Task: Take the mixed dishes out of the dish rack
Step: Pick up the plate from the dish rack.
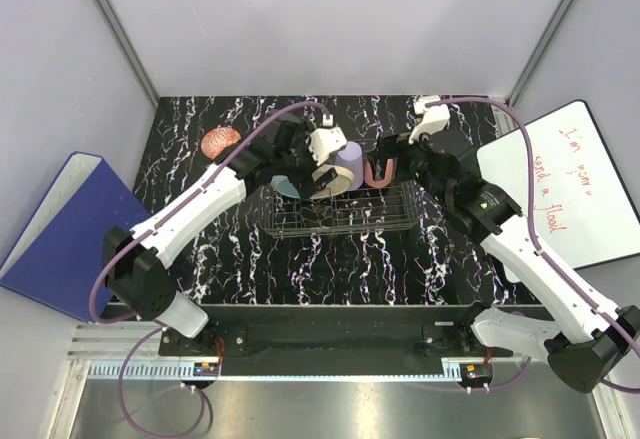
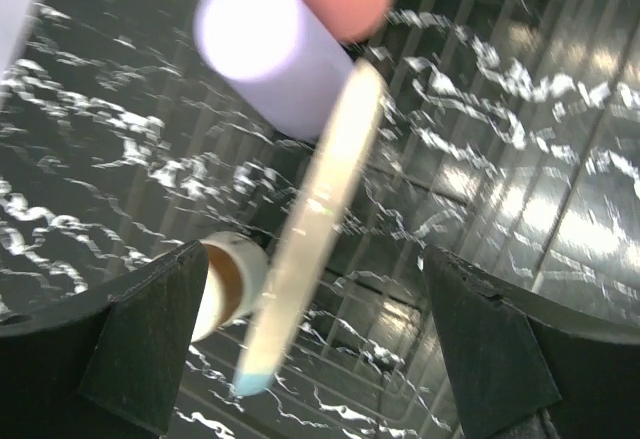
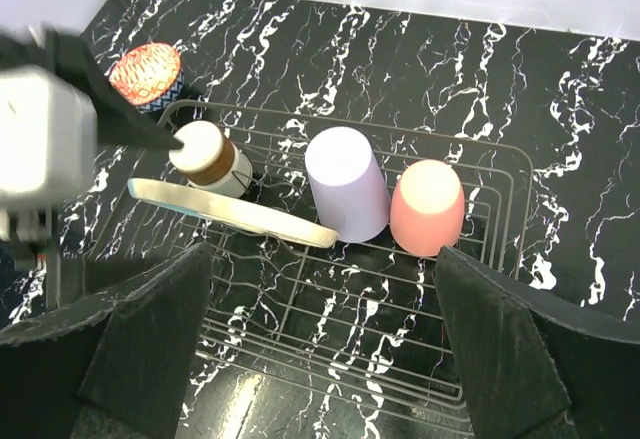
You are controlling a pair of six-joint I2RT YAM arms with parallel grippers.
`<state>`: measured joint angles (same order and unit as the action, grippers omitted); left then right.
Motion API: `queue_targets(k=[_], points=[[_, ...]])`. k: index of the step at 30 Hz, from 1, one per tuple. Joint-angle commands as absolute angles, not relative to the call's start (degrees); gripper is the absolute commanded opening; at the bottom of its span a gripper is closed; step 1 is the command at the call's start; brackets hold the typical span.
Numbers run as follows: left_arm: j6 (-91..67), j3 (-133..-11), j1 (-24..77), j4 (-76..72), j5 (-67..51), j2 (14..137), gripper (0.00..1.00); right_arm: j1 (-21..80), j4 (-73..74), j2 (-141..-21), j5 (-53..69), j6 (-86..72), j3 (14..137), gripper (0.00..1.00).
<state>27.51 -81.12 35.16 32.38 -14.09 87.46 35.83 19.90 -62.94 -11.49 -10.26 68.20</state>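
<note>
The dish rack (image 1: pixel 345 217) (image 3: pixel 400 349) stands mid-table. Inside it, the light-blue-and-cream plate (image 3: pixel 230 215) (image 2: pixel 320 229) stands on edge. Behind the plate are the whitish cup (image 3: pixel 208 155) (image 2: pixel 232 281), the lavender cup (image 3: pixel 347 184) (image 2: pixel 270 49) and the salmon-pink cup (image 3: pixel 427 207) (image 1: pixel 379 173). The red-orange bowl (image 1: pixel 220 141) (image 3: pixel 147 74) sits on the table outside the rack's far left corner. My left gripper (image 1: pixel 318 181) (image 2: pixel 315 334) is open and straddles the plate's rim without touching it. My right gripper (image 1: pixel 385 164) (image 3: pixel 320 339) hangs open above the rack's bare near part.
A blue binder (image 1: pixel 60 229) lies off the table's left edge. A whiteboard (image 1: pixel 575 179) with red writing leans at the right. Grey enclosure walls close in the back and sides.
</note>
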Motion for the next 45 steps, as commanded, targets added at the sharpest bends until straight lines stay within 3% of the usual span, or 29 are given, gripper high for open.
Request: queue_targets(k=[1,8,16,25,28,29,38,45], points=[[31.4,-78.3,35.6,28.7,-17.8,84.3,0.92,35.9,15.6,-62.2,-12.3,-10.2,67.8,1.00],[31.1,-78.1,35.5,28.1,-19.1,87.8,0.85,35.9,15.6,-62.1,-12.7,-10.3,67.6,1.00],[29.7,-80.4,35.3,26.7,-14.6,92.5,0.42,35.9,15.1,-60.3,-13.6,-10.1,66.0,1.00],[30.1,-80.5,35.2,26.5,-13.6,94.0,0.20,35.9,14.9,-58.8,-14.6,-9.5,64.7,1.00],[30.4,-80.3,35.2,26.5,-13.6,94.0,0.08,35.9,14.9,-58.7,-14.7,-9.6,64.6,1.00],[30.4,-80.4,35.2,26.2,-12.9,93.5,0.00,35.9,14.9,-58.7,-14.8,-9.5,64.7,1.00],[29.1,-86.4,35.4,26.8,-3.4,88.8,0.00,35.9,14.3,-59.2,-15.5,-9.4,64.6,1.00],[29.1,-89.7,35.4,26.3,-2.5,83.9,0.00,35.9,14.2,-60.4,-15.1,-9.8,65.8,1.00]])
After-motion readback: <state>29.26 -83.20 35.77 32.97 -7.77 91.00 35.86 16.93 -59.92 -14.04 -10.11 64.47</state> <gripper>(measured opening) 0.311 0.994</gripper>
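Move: The plate stands on edge in the rack almost right under the left hand, its middle about 1 cm ahead and some 11 cm below, with the upper rim only a few centimetres down. From that hand the purple cup is about 9 cm right and 5 ahead, the pink cup 16 right and 5 ahead, and the cream cup 9 left and 6 ahead, all roughly 15 lower. From the right hand the plate lies 14 cm left, 3 ahead and 22 below. The left hand, fingers wide open, sinks about 3 cm, drawing back slightly at first, then pushes forward some 3 cm over the plate's upper rim while the fingers close and pinch the rim between their pads. After a short hold there with hardly any turn of the wrist, it keeps its grip and starts to lift about 2 cm, easing a little to its left. ##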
